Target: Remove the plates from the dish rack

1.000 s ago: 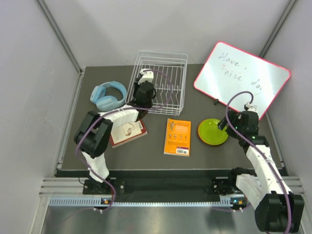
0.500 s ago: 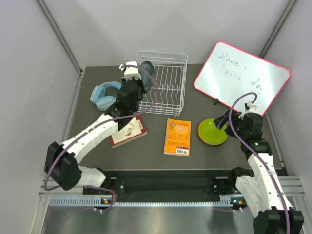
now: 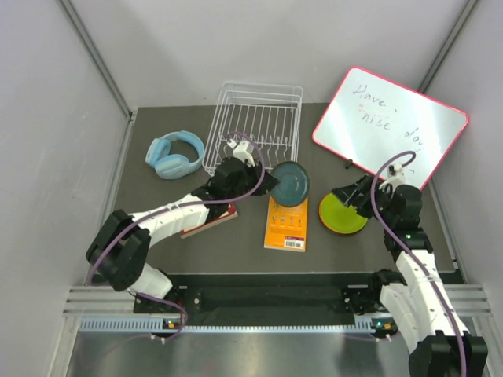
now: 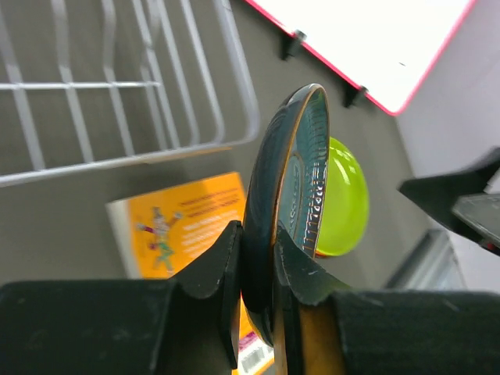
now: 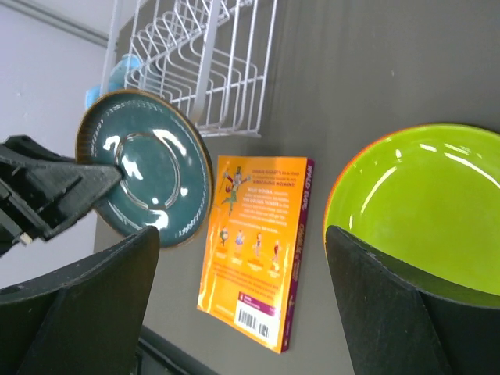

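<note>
My left gripper point(image 3: 269, 182) is shut on the rim of the dark teal-green plate point(image 3: 291, 183) and holds it tilted, face mostly up, in the air, above the top of the orange book and in front of the dish rack point(image 3: 255, 129). In the left wrist view the plate point(image 4: 295, 168) stands pinched between the jaws of my left gripper point(image 4: 258, 262). The lime green plate point(image 3: 343, 214) lies flat on the table to the right. My right gripper point(image 3: 352, 195) hovers open and empty over its left part. The white wire rack looks empty. The orange and dark red plates are out of view.
An orange book point(image 3: 286, 224) lies in the middle. A red-and-white book point(image 3: 206, 217) lies partly under my left arm. Blue headphones point(image 3: 174, 154) lie left of the rack. A pink-framed whiteboard point(image 3: 389, 126) leans at the back right.
My left gripper has lifted the teal plate out of the rack's left side and carried it right and forward, over the orange book. My right gripper stays by the lime plate.
</note>
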`<state>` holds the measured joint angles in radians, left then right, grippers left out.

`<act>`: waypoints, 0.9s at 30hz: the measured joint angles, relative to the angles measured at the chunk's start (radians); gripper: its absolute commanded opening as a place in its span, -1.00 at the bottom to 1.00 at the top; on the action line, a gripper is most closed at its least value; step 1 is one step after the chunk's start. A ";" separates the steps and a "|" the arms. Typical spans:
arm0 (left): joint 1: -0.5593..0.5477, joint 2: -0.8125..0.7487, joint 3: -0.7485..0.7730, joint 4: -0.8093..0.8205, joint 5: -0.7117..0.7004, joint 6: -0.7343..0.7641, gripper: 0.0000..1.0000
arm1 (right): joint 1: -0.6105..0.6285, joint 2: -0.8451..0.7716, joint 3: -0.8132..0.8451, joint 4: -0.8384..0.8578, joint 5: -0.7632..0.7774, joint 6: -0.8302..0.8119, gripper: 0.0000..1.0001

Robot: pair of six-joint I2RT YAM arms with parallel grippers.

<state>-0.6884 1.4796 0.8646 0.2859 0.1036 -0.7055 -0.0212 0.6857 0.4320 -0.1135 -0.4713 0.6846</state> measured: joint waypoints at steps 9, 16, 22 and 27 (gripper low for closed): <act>-0.087 0.011 -0.001 0.125 0.077 -0.085 -1.00 | 0.108 0.079 -0.015 0.142 -0.016 0.063 0.63; -0.132 0.027 -0.002 0.170 0.116 -0.095 -1.00 | 0.182 0.146 -0.034 0.253 -0.034 0.107 -0.78; -0.090 0.048 -0.010 0.208 0.147 -0.155 -0.39 | 0.177 0.136 -0.041 0.311 -0.058 0.141 -1.00; -0.119 0.045 -0.009 0.188 0.129 -0.085 0.51 | 0.189 -0.004 -0.019 0.139 0.046 0.101 -1.00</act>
<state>-0.8078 1.5249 0.8555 0.4740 0.2329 -0.7910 0.1680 0.6815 0.4126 0.0254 -0.4255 0.7853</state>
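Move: The left fingers hold the dark plate by its rim, its middle about 5 cm to their right and 2 ahead, a little lower; the open right gripper waits some 21 cm to their right and 3 back. From the right hand the dark plate's middle is about 16 cm left and 5 ahead. The green plate lies roughly 13 cm below the right hand, 2 ahead and 2 right. The orange book sits 14 cm below the left hand, 4 right and 4 back. Carry the dark plate with the left gripper about 8 cm right and back towards the right gripper, rising slightly and turning some 10 degrees clockwise. Meanwhile bring the open right hand 6 cm left to the plate's free rim, pinch it shut there, then open the left fingers while the right lifts about 2 cm and starts drawing back to the right. ##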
